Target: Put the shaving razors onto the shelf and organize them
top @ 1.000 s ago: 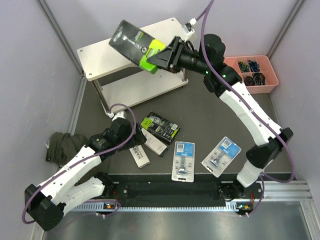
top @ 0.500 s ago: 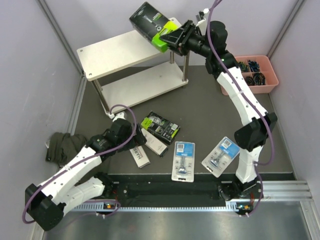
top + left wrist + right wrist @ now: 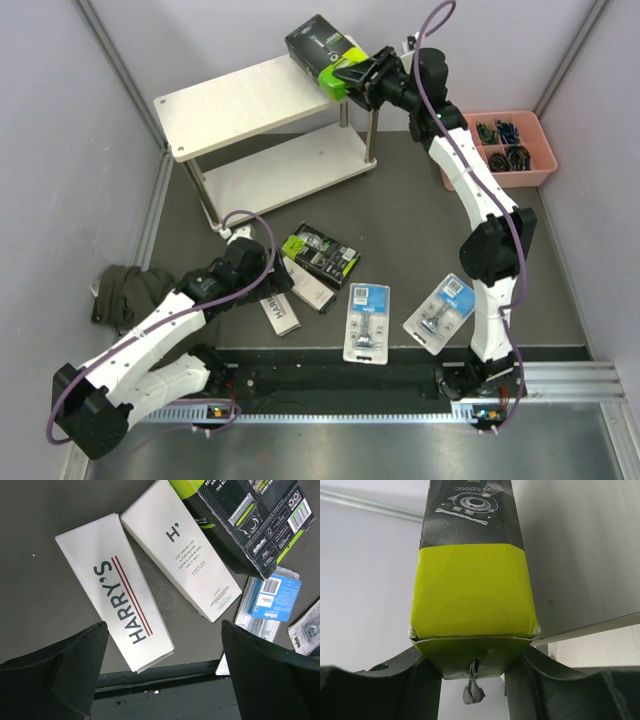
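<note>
My right gripper (image 3: 350,76) is shut on the lime-green end of a black and lime-green razor pack (image 3: 316,42), held above the far right corner of the shelf (image 3: 230,105). In the right wrist view the pack (image 3: 472,595) sits clamped between both fingers (image 3: 420,685), with the shelf's pale top board (image 3: 570,555) to its right. My left gripper (image 3: 163,640) hangs open over two white Harry's boxes (image 3: 117,595) (image 3: 180,547), touching neither. On the table lie another black and green pack (image 3: 320,252) and two blue-card blister packs (image 3: 367,320) (image 3: 442,310).
A pink compartment tray (image 3: 540,170) with small dark items stands at the right. A dark green cloth (image 3: 125,290) lies bunched at the left wall. The shelf's lower board (image 3: 290,170) is bare. Grey walls close in the left, back and right.
The right arm has carried the black and green pack rightward and back, from above the shelf's middle to its far right corner. The left arm has barely moved.
</note>
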{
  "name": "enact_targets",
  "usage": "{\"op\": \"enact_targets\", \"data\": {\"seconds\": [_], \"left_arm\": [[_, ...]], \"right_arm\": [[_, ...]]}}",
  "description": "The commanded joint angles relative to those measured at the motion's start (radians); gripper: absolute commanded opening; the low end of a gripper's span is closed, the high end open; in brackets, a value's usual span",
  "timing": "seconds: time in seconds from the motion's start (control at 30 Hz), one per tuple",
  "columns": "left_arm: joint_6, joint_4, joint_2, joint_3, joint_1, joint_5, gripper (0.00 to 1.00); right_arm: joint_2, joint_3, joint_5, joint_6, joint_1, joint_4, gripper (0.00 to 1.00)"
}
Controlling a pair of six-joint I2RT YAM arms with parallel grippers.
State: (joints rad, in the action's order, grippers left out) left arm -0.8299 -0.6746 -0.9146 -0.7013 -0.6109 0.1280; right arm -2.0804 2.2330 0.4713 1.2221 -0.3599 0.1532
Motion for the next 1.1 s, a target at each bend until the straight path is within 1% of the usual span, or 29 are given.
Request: {"op": "enact_targets", "data": {"seconds": [0.0,0.1,0.17,0.23,0.4,0.47,0.5,0.57,0.6,0.7,0.83,1.07], "left_arm": [[0.011,0.032,0.006,0.01,0.003,-0.001,0.99],[0.006,0.035,0.016,0.02,0.003,-0.001,0.99],[0.003,0.038,0.022,0.026,0.003,-0.005,0.99],[0.002,0.038,0.026,0.028,0.003,-0.007,0.99],[-0.002,0.032,0.029,0.033,0.003,-0.014,0.99],[-0.003,0.032,0.034,0.037,0.003,-0.016,0.99],[-0.005,0.03,0.034,0.039,0.002,-0.018,0.99],[-0.006,0.032,0.037,0.046,0.003,-0.021,0.99],[-0.008,0.032,0.039,0.048,0.003,-0.025,0.99],[-0.009,0.032,0.043,0.056,0.002,-0.034,0.99],[-0.011,0.038,0.051,0.062,0.003,-0.042,0.99],[-0.014,0.046,0.052,0.068,0.002,-0.062,0.99]], "right_arm": [[-0.001,0.103,-0.052,0.047,-0.013,-0.175,0.0],[-0.009,0.105,-0.085,0.045,-0.019,-0.155,0.0],[-0.02,0.138,-0.103,0.039,-0.024,-0.086,0.01],[-0.04,0.166,-0.106,0.025,-0.03,-0.022,0.04],[-0.058,0.16,-0.06,0.051,-0.03,-0.004,0.13],[-0.055,0.157,-0.043,0.051,-0.03,0.023,0.31],[-0.055,0.165,-0.043,0.036,-0.03,0.063,0.43],[-0.038,0.171,-0.054,0.002,-0.028,0.121,0.52],[-0.032,0.172,-0.066,-0.009,-0.028,0.141,0.58],[-0.015,0.172,-0.071,-0.032,-0.025,0.177,0.65],[-0.023,0.203,-0.042,-0.042,-0.019,0.226,0.69],[-0.024,0.209,0.018,-0.07,-0.004,0.324,0.75]]}}
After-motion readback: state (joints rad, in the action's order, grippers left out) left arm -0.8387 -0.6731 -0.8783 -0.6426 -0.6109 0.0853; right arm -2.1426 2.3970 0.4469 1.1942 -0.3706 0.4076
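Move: The right gripper already holds the black-and-green razor box by its green end. Its spot on the shelf's top board, near the right end, is centred about 6 cm ahead, 5 cm left and 5 cm below that hand. The board's front right corner lies roughly level with the hand, 7 cm to its right and 5 cm down, and the pink tray 33 cm right, level and some 41 cm below. From the left hand the spot is about 37 cm ahead, 12 cm right and 27 cm up. Lower the right gripper about 2 cm while easing it 2 cm forward over the top board, tipping the fingers slightly down, to set the razor box there. Then open the fingers to let go and draw straight back about 2 cm, staying low beside the green end. Meanwhile sink the open left hand slightly and back. ##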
